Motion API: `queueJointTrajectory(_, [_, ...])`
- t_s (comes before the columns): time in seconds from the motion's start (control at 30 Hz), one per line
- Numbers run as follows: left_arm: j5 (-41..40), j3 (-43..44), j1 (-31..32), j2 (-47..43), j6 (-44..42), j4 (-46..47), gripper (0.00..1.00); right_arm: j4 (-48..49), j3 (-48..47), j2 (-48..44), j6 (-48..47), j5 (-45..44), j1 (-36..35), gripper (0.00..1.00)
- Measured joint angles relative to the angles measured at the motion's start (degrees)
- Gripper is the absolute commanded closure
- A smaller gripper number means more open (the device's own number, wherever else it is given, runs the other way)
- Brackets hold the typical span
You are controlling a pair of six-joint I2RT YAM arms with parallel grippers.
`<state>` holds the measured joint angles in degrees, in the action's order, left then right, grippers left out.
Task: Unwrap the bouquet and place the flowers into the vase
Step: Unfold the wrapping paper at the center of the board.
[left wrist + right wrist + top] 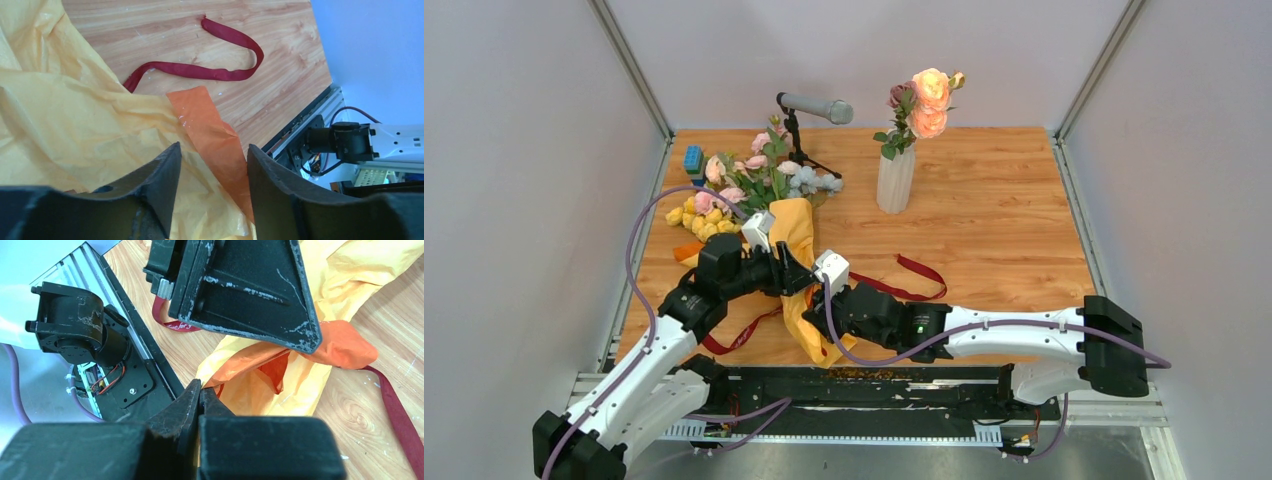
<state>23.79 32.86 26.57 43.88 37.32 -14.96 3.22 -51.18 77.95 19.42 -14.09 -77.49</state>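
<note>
The orange-yellow paper of the bouquet lies opened out and crumpled near the table's front. Loose flowers lie on the table behind it at the back left. The white ribbed vase stands at the back centre and holds peach roses. The dark red ribbon lies untied on the wood. My left gripper is open, with an orange fold of paper between its fingers. My right gripper is shut on the paper's edge, just below the left gripper's finger.
A grey microphone on a black stand rises behind the flowers. A blue block sits at the back left corner. The table's metal front rail runs just below both grippers. White walls close in both sides.
</note>
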Motion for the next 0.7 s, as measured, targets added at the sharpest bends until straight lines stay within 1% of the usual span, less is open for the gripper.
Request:
queueJointTrajectory(0.13, [-0.1,0.4,0.1,0.2,-0.5,-0.3,0.68,-0.4,0.0,0.2,0.0,-0.9,0.0,1.00])
queueJointTrajectory(0.17, [-0.1,0.5,0.1,0.2,-0.5,-0.3,0.77,-0.7,0.0,0.2,0.0,-1.2,0.0,1.00])
queueJointTrajectory(0.3, [-0.3,0.5,0.1,-0.1,-0.5,-0.4,0.99,-1.2,-0.1,0.3,0.2,-2.9,0.0,1.00])
queueJointTrajectory(0.37, [-0.6,0.5,0.1,-0.7,-0.5,-0.7,1.00,-1.4,-0.1,0.3,0.3,-3.5,0.0,0.98])
queueJointTrajectory(0.47, [-2.0,0.5,0.1,-2.3,-0.5,-1.0,1.00,-1.4,-0.1,0.3,0.5,-4.0,0.0,0.89])
queueJointTrajectory(0.53, [-3.6,0.5,0.1,-3.9,-0.5,-1.9,1.00,-1.7,-0.1,0.3,0.7,-4.5,0.0,0.81])
queueJointTrajectory(0.7, [-11.0,0.5,0.1,-8.3,-1.6,-5.0,1.00,-3.5,-0.1,-0.2,1.4,-6.6,0.0,0.57])
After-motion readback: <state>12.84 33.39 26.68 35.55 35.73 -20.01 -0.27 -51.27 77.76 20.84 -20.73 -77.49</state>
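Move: Right between the left hand's parted fingertips, roughly 1 cm below the hand point, lies the orange-lined edge of the wrapping paper. The flower heads are about 19 cm ahead and 13 cm left of that hand, the left red ribbon about 10 cm back and 13 cm left, and the right red ribbon about level and 18 cm right, all lower down. From the right hand, already pinching the same edge nearer the base, the left hand's bit is about 7 cm ahead and 1 cm left. Closing from about two-thirds open to shut, the left fingers pinch the paper's orange-lined edge almost in place, then pull it about 3 cm left and 1.5 cm up, turning some 10 degrees counter-clockwise. Meanwhile the right hand eases about 1.5 cm forward and 1.5 cm right, sinking slightly, and near the end opens its fingers about a third, loosening its pinch on the edge. ##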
